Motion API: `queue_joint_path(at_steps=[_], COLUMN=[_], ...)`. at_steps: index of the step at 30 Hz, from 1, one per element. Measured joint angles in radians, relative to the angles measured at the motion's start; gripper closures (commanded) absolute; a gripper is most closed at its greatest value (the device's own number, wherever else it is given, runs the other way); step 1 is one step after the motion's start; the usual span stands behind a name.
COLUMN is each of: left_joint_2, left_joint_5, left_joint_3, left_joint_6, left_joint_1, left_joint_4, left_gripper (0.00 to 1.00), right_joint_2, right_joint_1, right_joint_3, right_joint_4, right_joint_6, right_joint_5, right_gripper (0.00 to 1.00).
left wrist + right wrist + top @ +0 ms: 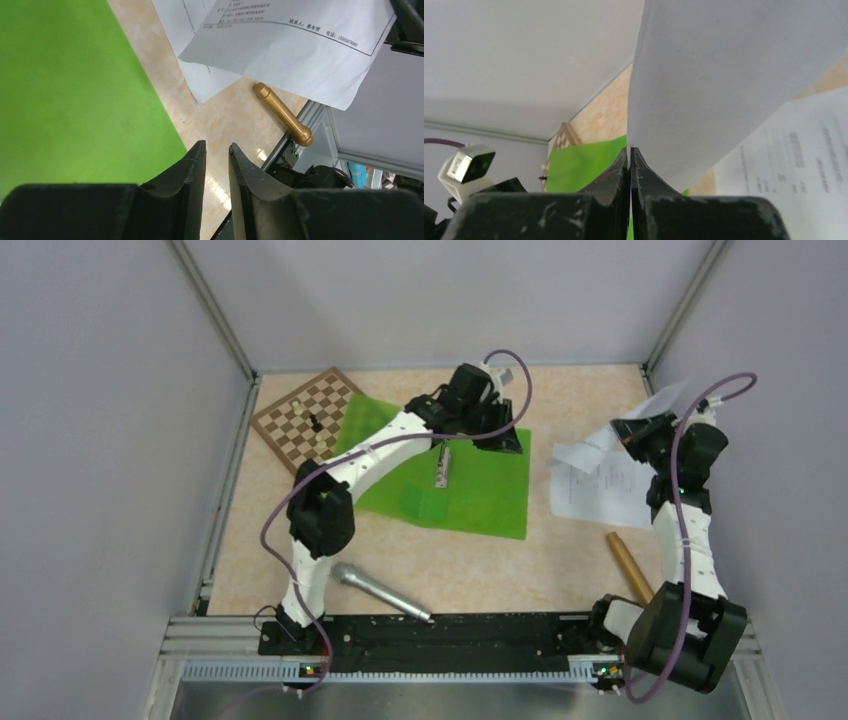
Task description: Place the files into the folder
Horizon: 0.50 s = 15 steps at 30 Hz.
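Observation:
The green folder lies open on the table's middle, its metal clip showing inside. My left gripper hovers over the folder's far right edge. In the left wrist view its fingertips stand a narrow gap apart with nothing between them, beside the folder. The files lie right of the folder. My right gripper is shut on the edge of one sheet and holds it raised off the pile. In the right wrist view that sheet rises from the closed tips.
A brown checkered board with a small black piece lies partly under the folder's far left corner. A silver microphone rests near the left arm's base. A gold cylinder lies by the right arm, below the files.

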Motion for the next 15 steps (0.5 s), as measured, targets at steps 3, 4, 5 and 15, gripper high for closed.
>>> queue_joint_path(at_steps=[3,4,5,15], left_joint_2=[-0.129,-0.171,-0.204,-0.279], left_joint_5=[0.0,-0.003,-0.01,-0.129], left_joint_3=[-0.085,-0.123,-0.16,-0.426], left_joint_6=[0.01,0.012,0.014,0.06], left_joint_1=[0.056,0.089,0.124,0.479], left_joint_4=[0.004,0.005,0.005,-0.155], left_gripper=[0.71,0.71,0.71,0.69], right_joint_2=[-0.003,0.0,0.005,0.236], right_joint_1=[0.116,0.166,0.211,0.563], right_joint_3=[0.073,0.094,0.113,0.195], right_joint_4=[-0.019,-0.023,-0.023,0.145], right_joint_6=[-0.011,-0.013,-0.014,0.056], right_joint_5=[0.015,0.015,0.01,-0.146], right_gripper=[1.0,1.0,1.0,1.0])
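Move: The folder lies open on the table, its middle about 37 cm left of the right hand, 6 cm farther out and some 21 cm below. Its metal clip is 35 cm left and 7 cm ahead of that hand; the remaining sheet lies about 5 cm right, 1 cm ahead. From the empty left hand, the folder's middle is roughly 18 cm left, 10 cm ahead, 17 cm below; the chessboard is some 46 cm left and 20 cm ahead. The lifted sheet, still pinched in the right fingers, is swept some 23 cm left towards the folder, high above the table, rising then easing down a little, while the wrist swings about 40 degrees counter-clockwise. Meanwhile the partly open left hand clears the way, going some 26 cm left and slightly forward over the folder, first up, then sinking towards its left page and turning counter-clockwise. ##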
